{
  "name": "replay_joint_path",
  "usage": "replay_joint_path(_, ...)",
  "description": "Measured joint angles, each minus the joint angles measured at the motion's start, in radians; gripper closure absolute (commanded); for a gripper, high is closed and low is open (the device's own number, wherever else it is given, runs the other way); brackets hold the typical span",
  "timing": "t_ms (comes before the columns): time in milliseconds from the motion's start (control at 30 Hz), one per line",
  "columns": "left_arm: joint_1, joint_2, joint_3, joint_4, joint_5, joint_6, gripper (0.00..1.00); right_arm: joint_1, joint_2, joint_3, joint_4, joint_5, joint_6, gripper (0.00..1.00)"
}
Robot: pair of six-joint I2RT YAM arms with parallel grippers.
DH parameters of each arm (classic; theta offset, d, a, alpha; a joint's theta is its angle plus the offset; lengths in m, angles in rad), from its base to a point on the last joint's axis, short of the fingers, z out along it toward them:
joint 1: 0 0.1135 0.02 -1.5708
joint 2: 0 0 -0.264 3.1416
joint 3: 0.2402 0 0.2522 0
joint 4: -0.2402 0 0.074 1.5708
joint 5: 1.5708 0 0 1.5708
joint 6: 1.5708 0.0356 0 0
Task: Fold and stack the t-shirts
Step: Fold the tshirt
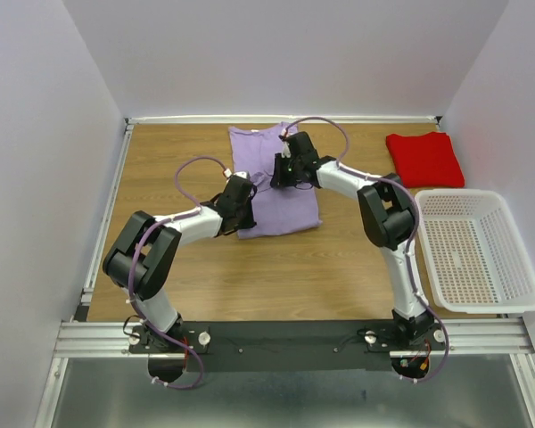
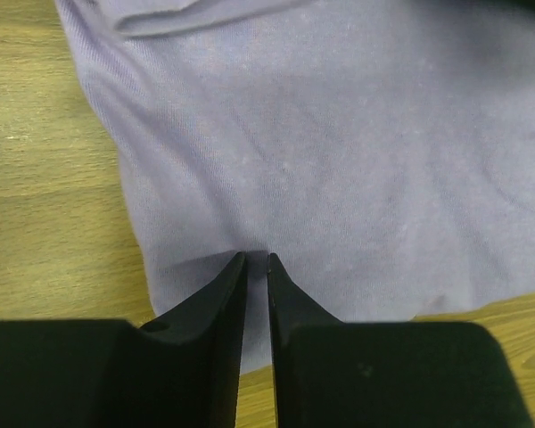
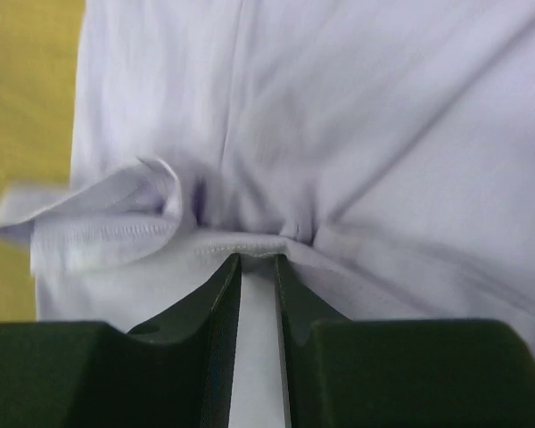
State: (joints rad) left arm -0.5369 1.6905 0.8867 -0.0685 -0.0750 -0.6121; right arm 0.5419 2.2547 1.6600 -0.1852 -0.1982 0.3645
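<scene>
The lavender t-shirt (image 1: 290, 209) lies partly folded as a tall strip at the middle back of the table. My left gripper (image 1: 245, 221) is at its near left edge, jaws nearly closed on the cloth (image 2: 339, 160) at the fingertips (image 2: 257, 256). My right gripper (image 1: 282, 173) is over the shirt's middle right, jaws pinching a stitched hem (image 3: 250, 241) that bunches at the tips (image 3: 258, 259). The red t-shirt (image 1: 425, 159) lies folded at the back right, away from both grippers.
A white perforated basket (image 1: 508, 259) stands at the right edge of the table, just in front of the red shirt. Bare wood (image 1: 276, 276) lies between the lavender shirt and the arm bases. White walls close the table on three sides.
</scene>
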Motion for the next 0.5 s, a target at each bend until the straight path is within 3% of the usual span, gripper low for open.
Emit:
replay_joint_path(233, 0.0, -0.013, -0.016, 0.011, 0.01, 0.01, 0.77, -0.045, 0.113, 0.254, 0.01, 0.025, -0.061, 0.7)
replay_joint_path(500, 0.0, -0.085, -0.041, -0.05, 0.012, 0.019, 0.77, -0.037, -0.014, 0.113, 0.027, -0.096, -0.078, 0.69)
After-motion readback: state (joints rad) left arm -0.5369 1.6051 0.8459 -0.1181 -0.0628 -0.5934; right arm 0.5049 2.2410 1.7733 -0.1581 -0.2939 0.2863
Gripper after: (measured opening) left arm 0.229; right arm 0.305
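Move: My right fingertips are low over the middle of the purple t-shirt, at the edge of its folded layer. The turned-up flap on the shirt's left edge is about 4 cm to the left and 2 cm ahead; the middle of the shirt's far part is roughly 10 cm ahead and 2 cm to the left. My left hand is down at the shirt's near-left corner, which lies some 2 cm back and 2 cm to the left, just below it. I finish a quick smoothing stroke with my right hand: it comes off the cloth as it sweeps forward about 7 cm over the shirt's far part, rising, fingers tipping up some 10 degrees, then swings back about 4 cm, still climbing to 6 cm up. My left hand draws back a little over the near corner and lifts off. Both grippers stay nearly shut. ##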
